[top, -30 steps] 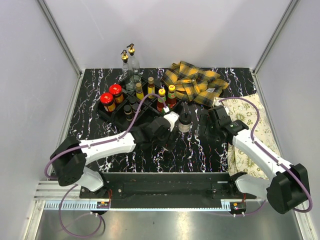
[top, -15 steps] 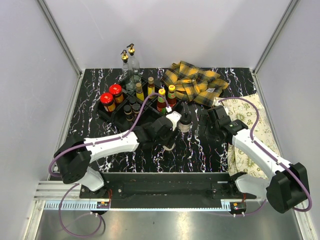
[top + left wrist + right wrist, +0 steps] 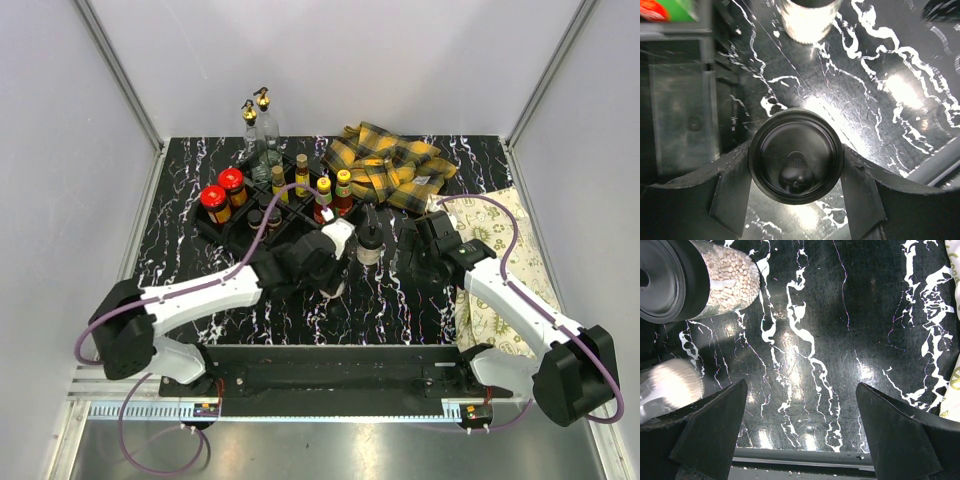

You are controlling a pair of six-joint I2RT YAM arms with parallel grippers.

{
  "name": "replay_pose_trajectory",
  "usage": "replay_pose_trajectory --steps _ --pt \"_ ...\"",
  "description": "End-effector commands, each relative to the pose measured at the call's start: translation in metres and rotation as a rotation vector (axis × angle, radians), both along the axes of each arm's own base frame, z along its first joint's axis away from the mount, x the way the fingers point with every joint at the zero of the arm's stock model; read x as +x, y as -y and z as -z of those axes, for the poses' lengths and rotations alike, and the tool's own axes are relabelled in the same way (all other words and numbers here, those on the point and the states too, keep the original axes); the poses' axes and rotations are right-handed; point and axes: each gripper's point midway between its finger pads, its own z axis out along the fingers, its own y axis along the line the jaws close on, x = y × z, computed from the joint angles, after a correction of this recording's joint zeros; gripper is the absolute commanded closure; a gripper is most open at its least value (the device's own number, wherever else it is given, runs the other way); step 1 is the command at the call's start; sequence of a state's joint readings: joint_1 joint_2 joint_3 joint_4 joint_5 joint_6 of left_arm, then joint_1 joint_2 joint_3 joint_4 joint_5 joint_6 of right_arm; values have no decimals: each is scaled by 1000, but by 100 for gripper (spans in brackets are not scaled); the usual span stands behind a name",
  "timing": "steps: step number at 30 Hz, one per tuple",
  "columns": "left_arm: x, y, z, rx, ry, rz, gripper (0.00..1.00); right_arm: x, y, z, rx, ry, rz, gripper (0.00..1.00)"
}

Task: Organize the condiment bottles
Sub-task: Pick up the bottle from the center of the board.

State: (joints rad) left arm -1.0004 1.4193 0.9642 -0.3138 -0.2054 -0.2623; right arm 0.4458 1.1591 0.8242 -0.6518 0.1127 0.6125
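My left gripper [image 3: 796, 192] is shut on a black-capped shaker [image 3: 796, 155], its fingers pressed to both sides of the round cap. From above, this gripper [image 3: 337, 283] sits just in front of the black tray [image 3: 212, 229]. A second black-capped shaker [image 3: 370, 245] filled with white beads [image 3: 727, 275] stands on the table to its right. My right gripper [image 3: 800, 432] is open over bare marble, right of that shaker [image 3: 420, 255]. Red-lidded jars [image 3: 215, 202], yellow-capped sauce bottles [image 3: 323, 198] and small dark bottles stand in the tray. Two clear gold-spouted bottles [image 3: 257, 118] stand in its back corner.
A yellow plaid cloth [image 3: 388, 165] lies crumpled at the back right. A pale floral cloth [image 3: 500, 275] covers the table's right edge under the right arm. An open tray compartment [image 3: 680, 105] lies left of the held shaker. White walls enclose the table.
My left gripper has closed on the black-capped shaker it was open around. The left arm's elbow has swung leftward. The right arm has not moved.
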Motion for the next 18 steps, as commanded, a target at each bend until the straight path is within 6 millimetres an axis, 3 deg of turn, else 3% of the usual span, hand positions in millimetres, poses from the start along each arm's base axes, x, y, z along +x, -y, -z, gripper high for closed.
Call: replay_pose_trajectory --steps 1,9,14,18 --pt "13 1 -86 -166 167 -39 100 5 2 -6 9 26 23 0" --pt "21 -43 -144 -221 324 -186 100 5 1 -5 11 22 23 0" --pt "38 -63 -151 -199 372 -273 100 5 0 -4 12 17 21 0" --pt "60 -79 -140 -179 344 -351 100 6 0 -4 13 18 18 0"
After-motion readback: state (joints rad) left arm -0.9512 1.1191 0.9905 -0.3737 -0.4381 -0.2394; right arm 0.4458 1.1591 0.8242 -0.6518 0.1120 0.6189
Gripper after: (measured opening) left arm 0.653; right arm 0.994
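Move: The left hand already grips the black-lidded bottle by its lid, just clear of the table; the empty compartment at the rack's near-right end lies about 8 cm ahead, 8 cm to the left and 8 cm below. The other black-lidded bottle stands some 7 cm ahead and 7 cm to the right, the nearer yellow-capped sauce bottle about 14 cm ahead and 3 cm to the left. From the idle right hand, that compartment is roughly 6 cm ahead, 25 cm to the left and 7 cm below. The left hand keeps its hold on the bottle's black lid and hoists the bottle quickly, some 11 cm up, while drifting left towards the side where the empty compartment lies. Near the top the climb flattens out and the hand swings on left by about 6 cm in all and a little forward, its fingers tipping upward from their downward slant by some 15 degrees and turning a bit counter-clockwise, still closed on the lid. ##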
